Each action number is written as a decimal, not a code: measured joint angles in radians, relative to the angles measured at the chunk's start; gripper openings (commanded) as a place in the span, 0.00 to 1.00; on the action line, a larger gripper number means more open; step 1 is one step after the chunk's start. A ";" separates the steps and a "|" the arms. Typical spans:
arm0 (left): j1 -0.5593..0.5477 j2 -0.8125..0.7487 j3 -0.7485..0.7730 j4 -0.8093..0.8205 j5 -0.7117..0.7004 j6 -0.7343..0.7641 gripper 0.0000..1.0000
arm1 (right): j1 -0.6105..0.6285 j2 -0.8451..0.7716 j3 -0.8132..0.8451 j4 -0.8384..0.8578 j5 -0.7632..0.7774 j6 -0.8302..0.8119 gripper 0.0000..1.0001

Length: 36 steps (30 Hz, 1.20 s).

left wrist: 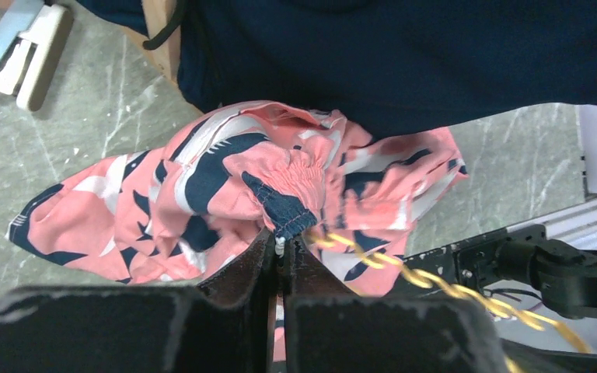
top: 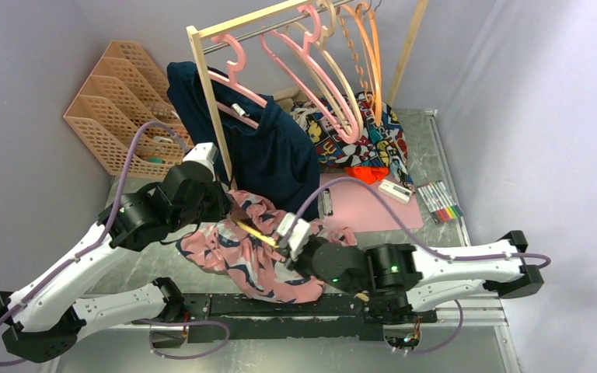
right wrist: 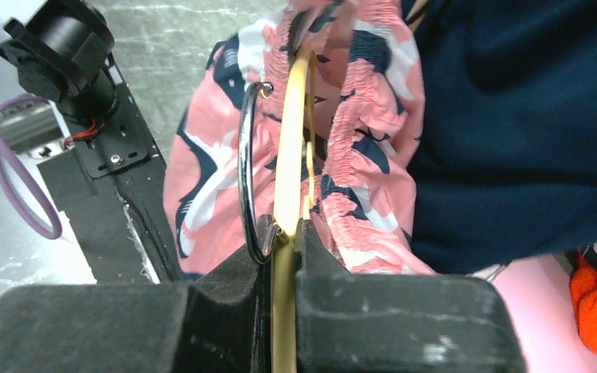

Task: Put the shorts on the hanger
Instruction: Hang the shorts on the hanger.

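The salmon-pink shorts (top: 241, 252) with navy and white blotches hang bunched between my two arms. My left gripper (top: 216, 203) is shut on their gathered waistband (left wrist: 284, 203) at the upper left of the bunch. The pale yellow hanger (top: 255, 231) reaches into the fabric. My right gripper (right wrist: 286, 233) is shut on the hanger (right wrist: 291, 140) near its silver wire hook (right wrist: 244, 167). In the left wrist view the twisted yellow hanger arm (left wrist: 404, 270) runs off to the right from my left gripper (left wrist: 283, 250). The hanger's far end is hidden inside the waistband.
A wooden rack (top: 206, 85) with pink hangers (top: 311, 70) and orange ones stands at the back. A navy garment (top: 268, 151) hangs on it, just behind the shorts. A cartoon-print cloth (top: 361, 140), a pink mat (top: 365, 203), markers (top: 440, 200) and a peach file basket (top: 116, 101) surround them.
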 measured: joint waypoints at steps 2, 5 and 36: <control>0.000 0.000 0.014 0.002 0.017 0.001 0.07 | 0.001 0.075 0.006 0.052 -0.017 -0.024 0.00; 0.000 0.001 0.026 0.004 0.036 0.001 0.07 | 0.001 0.119 -0.024 0.151 0.006 -0.065 0.00; 0.002 -0.085 0.110 0.078 0.290 -0.008 0.07 | -0.236 0.217 -0.126 0.748 -0.200 -0.050 0.00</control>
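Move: The shorts' waistband opening, one corner of it pinched by the left hand, lies about 11 cm to the right hand's left, 8 cm ahead and slightly below. The hanger held near its hook by the right hand is some 13 cm to the left hand's right and 10 cm back. From the right hand, the bulk of the shorts lies roughly 7 cm left, 7 cm ahead and 18 cm below; the navy garment hangs about 17 cm ahead, 1 cm left, at hand height. The hanger, its leading end already at the waistband opening, is fed further in by the right hand, which travels left about 8 cm and forward about 6, fingertips tipping up some 20 degrees. The waistband corner, still pinched, is lifted about 8 cm and drawn 4 back and 3 right over the hanger by the left hand, tips rising and swinging clockwise. ##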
